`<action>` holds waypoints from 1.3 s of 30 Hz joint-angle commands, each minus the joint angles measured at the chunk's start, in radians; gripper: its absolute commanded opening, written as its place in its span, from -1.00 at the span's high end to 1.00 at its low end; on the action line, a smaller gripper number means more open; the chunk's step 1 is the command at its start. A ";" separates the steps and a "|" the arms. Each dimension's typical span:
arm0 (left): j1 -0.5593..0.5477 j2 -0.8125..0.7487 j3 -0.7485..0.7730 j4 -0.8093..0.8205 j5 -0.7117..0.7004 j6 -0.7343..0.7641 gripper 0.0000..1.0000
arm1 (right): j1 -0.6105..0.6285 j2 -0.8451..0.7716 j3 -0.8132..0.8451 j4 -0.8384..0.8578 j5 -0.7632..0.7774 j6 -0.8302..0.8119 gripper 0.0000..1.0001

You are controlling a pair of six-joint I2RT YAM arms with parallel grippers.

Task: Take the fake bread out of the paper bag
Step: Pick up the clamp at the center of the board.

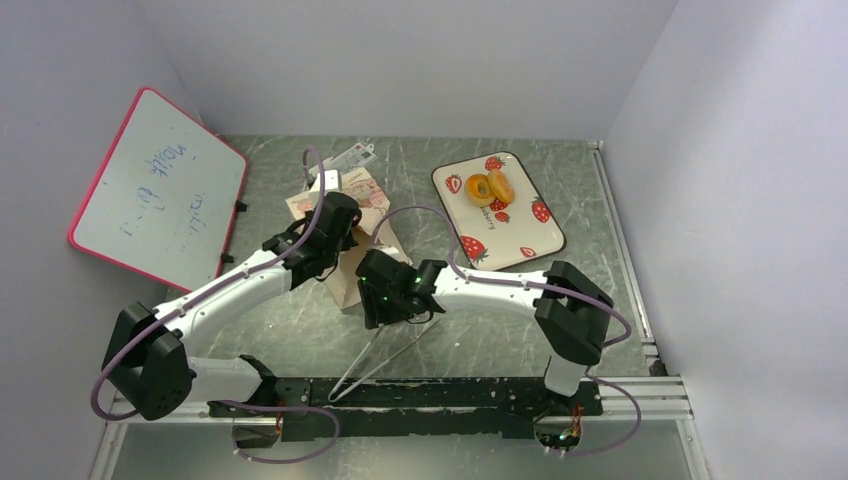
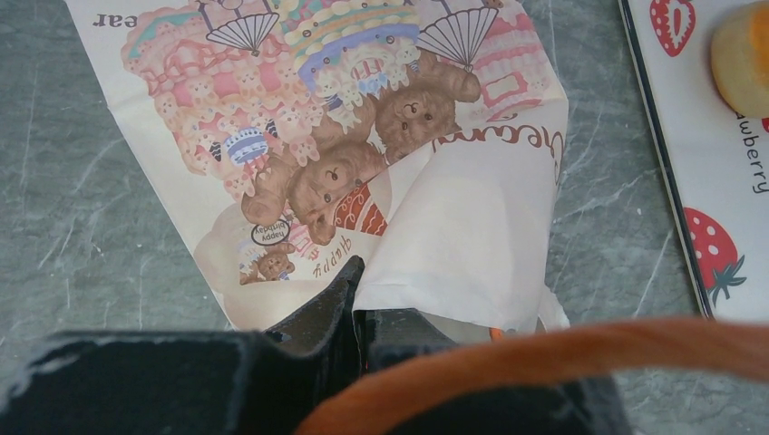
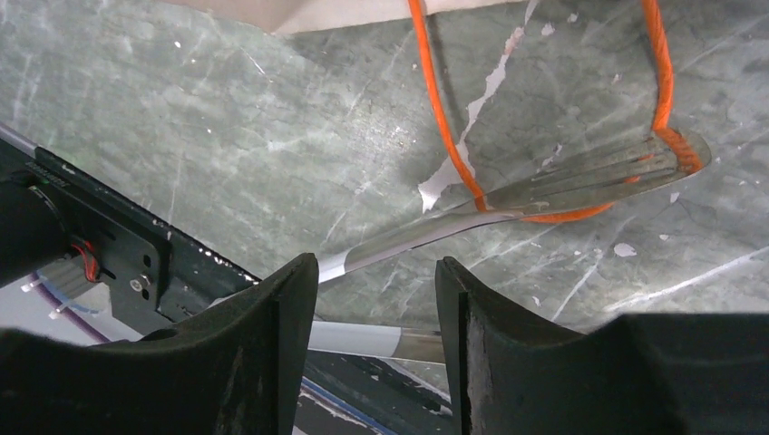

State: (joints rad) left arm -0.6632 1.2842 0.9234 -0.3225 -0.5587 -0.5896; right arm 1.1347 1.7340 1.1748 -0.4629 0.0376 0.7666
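The paper bag [image 1: 366,192] lies on the table with its printed bear picture up [image 2: 345,136]. My left gripper [image 1: 338,226] is shut on a folded paper edge of the bag [image 2: 361,292]. An orange cord handle [image 2: 544,349] crosses close in front of the left wrist camera. Two golden ring-shaped bread pieces [image 1: 489,188] sit on the strawberry tray [image 1: 520,240]; one shows at the edge of the left wrist view [image 2: 744,54]. No bread shows inside the bag. My right gripper [image 1: 378,300] [image 3: 376,272] is open and empty, hovering over metal tongs [image 3: 580,177].
The tongs [image 1: 385,350] lie on the table by the arm bases, with the bag's other orange cord handle [image 3: 444,118] looped over their tip. A red-framed whiteboard [image 1: 160,190] leans at the left. A white tag card [image 1: 350,155] lies behind the bag.
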 commanded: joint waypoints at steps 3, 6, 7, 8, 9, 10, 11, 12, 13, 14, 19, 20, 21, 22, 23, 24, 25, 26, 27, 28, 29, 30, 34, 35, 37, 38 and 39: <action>0.017 -0.020 -0.016 -0.007 0.022 0.013 0.86 | 0.023 0.010 0.020 -0.031 0.035 0.034 -0.09; 0.020 -0.019 -0.022 -0.001 0.027 0.007 0.86 | 0.027 0.031 0.025 -0.028 0.032 0.035 -0.08; 0.020 -0.019 -0.023 -0.001 0.029 0.004 0.86 | 0.027 0.040 0.028 -0.026 0.034 0.034 -0.08; 0.021 -0.020 -0.024 -0.001 0.030 0.002 0.86 | 0.027 0.045 0.029 -0.025 0.033 0.033 -0.08; 0.022 -0.021 -0.027 -0.001 0.031 0.001 0.86 | 0.027 0.051 0.029 -0.024 0.032 0.033 -0.08; 0.022 -0.023 -0.027 -0.002 0.031 -0.001 0.86 | 0.027 0.060 0.028 -0.020 0.030 0.034 -0.08; 0.022 -0.025 -0.029 -0.002 0.032 -0.001 0.86 | 0.027 0.066 0.025 -0.013 0.026 0.034 -0.08; 0.022 -0.027 -0.030 0.000 0.032 0.000 0.86 | 0.027 0.073 0.024 -0.007 0.024 0.034 -0.08; 0.023 -0.029 -0.032 0.002 0.032 0.002 0.86 | 0.027 0.082 0.025 -0.002 0.023 0.032 -0.08; 0.025 -0.031 -0.033 0.001 0.034 0.004 0.86 | 0.027 0.093 0.025 0.001 0.024 0.029 -0.07; 0.030 -0.034 -0.038 -0.004 0.037 0.005 0.86 | 0.028 0.147 0.045 0.014 0.028 0.013 -0.02; 0.031 -0.035 -0.037 -0.006 0.037 0.005 0.86 | 0.027 0.155 0.047 0.014 0.028 0.010 0.01; 0.033 -0.037 -0.038 -0.008 0.036 0.006 0.86 | 0.027 0.157 0.049 0.011 0.032 0.009 0.04; 0.034 -0.038 -0.039 -0.010 0.035 0.005 0.86 | 0.027 0.157 0.047 0.007 0.034 0.009 0.09; 0.036 -0.040 -0.039 -0.009 0.036 0.006 0.86 | 0.027 0.151 0.041 0.003 0.036 0.010 0.15; 0.037 -0.041 -0.040 -0.010 0.036 0.006 0.86 | 0.027 0.144 0.035 -0.003 0.040 0.011 0.19; 0.039 -0.043 -0.039 -0.009 0.034 0.003 0.86 | 0.027 0.129 0.020 -0.007 0.044 0.014 0.24; 0.040 -0.043 -0.039 -0.009 0.034 -0.001 0.86 | 0.027 0.115 0.007 -0.011 0.046 0.015 0.30; 0.040 -0.043 -0.041 -0.010 0.034 -0.005 0.86 | 0.027 0.102 -0.005 -0.014 0.048 0.017 0.33; 0.041 -0.045 -0.041 -0.010 0.034 -0.011 0.86 | 0.027 0.091 -0.016 -0.019 0.049 0.018 0.35; 0.041 -0.045 -0.042 -0.013 0.034 -0.018 0.86 | 0.027 0.080 -0.025 -0.024 0.051 0.019 0.37; 0.041 -0.046 -0.043 -0.015 0.033 -0.025 0.86 | 0.027 0.068 -0.034 -0.031 0.055 0.019 0.38; 0.039 -0.052 -0.037 -0.037 0.018 -0.056 0.86 | 0.027 0.010 -0.064 -0.052 0.071 0.013 0.48; 0.039 -0.055 -0.035 -0.045 0.014 -0.064 0.86 | 0.027 -0.002 -0.068 -0.062 0.076 0.007 0.50; 0.038 -0.060 -0.026 -0.061 0.004 -0.077 0.86 | 0.027 -0.027 -0.075 -0.076 0.085 -0.006 0.56; 0.035 -0.060 -0.021 -0.070 -0.004 -0.084 0.86 | 0.028 -0.039 -0.076 -0.085 0.089 -0.015 0.57; 0.033 -0.059 -0.014 -0.077 -0.016 -0.089 0.86 | 0.027 -0.050 -0.075 -0.100 0.098 -0.025 0.58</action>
State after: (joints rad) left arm -0.6308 1.2465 0.8997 -0.3279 -0.5316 -0.6373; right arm 1.1530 1.7432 1.1149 -0.4889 0.1112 0.7895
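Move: The clamp lies splayed on the table under the right hand, its middle some 5 cm below, about 3 cm back and 2 cm to the right, hinge end towards the base rail. The bag's orange handle loop is about 6 cm ahead and 1 cm right, running under the clamp's clear heads; the paper bag's middle is some 17 cm ahead and 4 cm left. From the left hand, the clamp is about 20 cm back, 9 cm right and 15 cm down. The clamp is pinched between the right hand's fingers: open at first, they sink about 5 cm, nearly straight down over its arms, then close to roughly half their gap. Still closing slightly, the hand then draws some 3 cm to the right while rising about 2 cm. The left fingers stay shut on the bag's mouth edge and shift barely a centimetre left. ##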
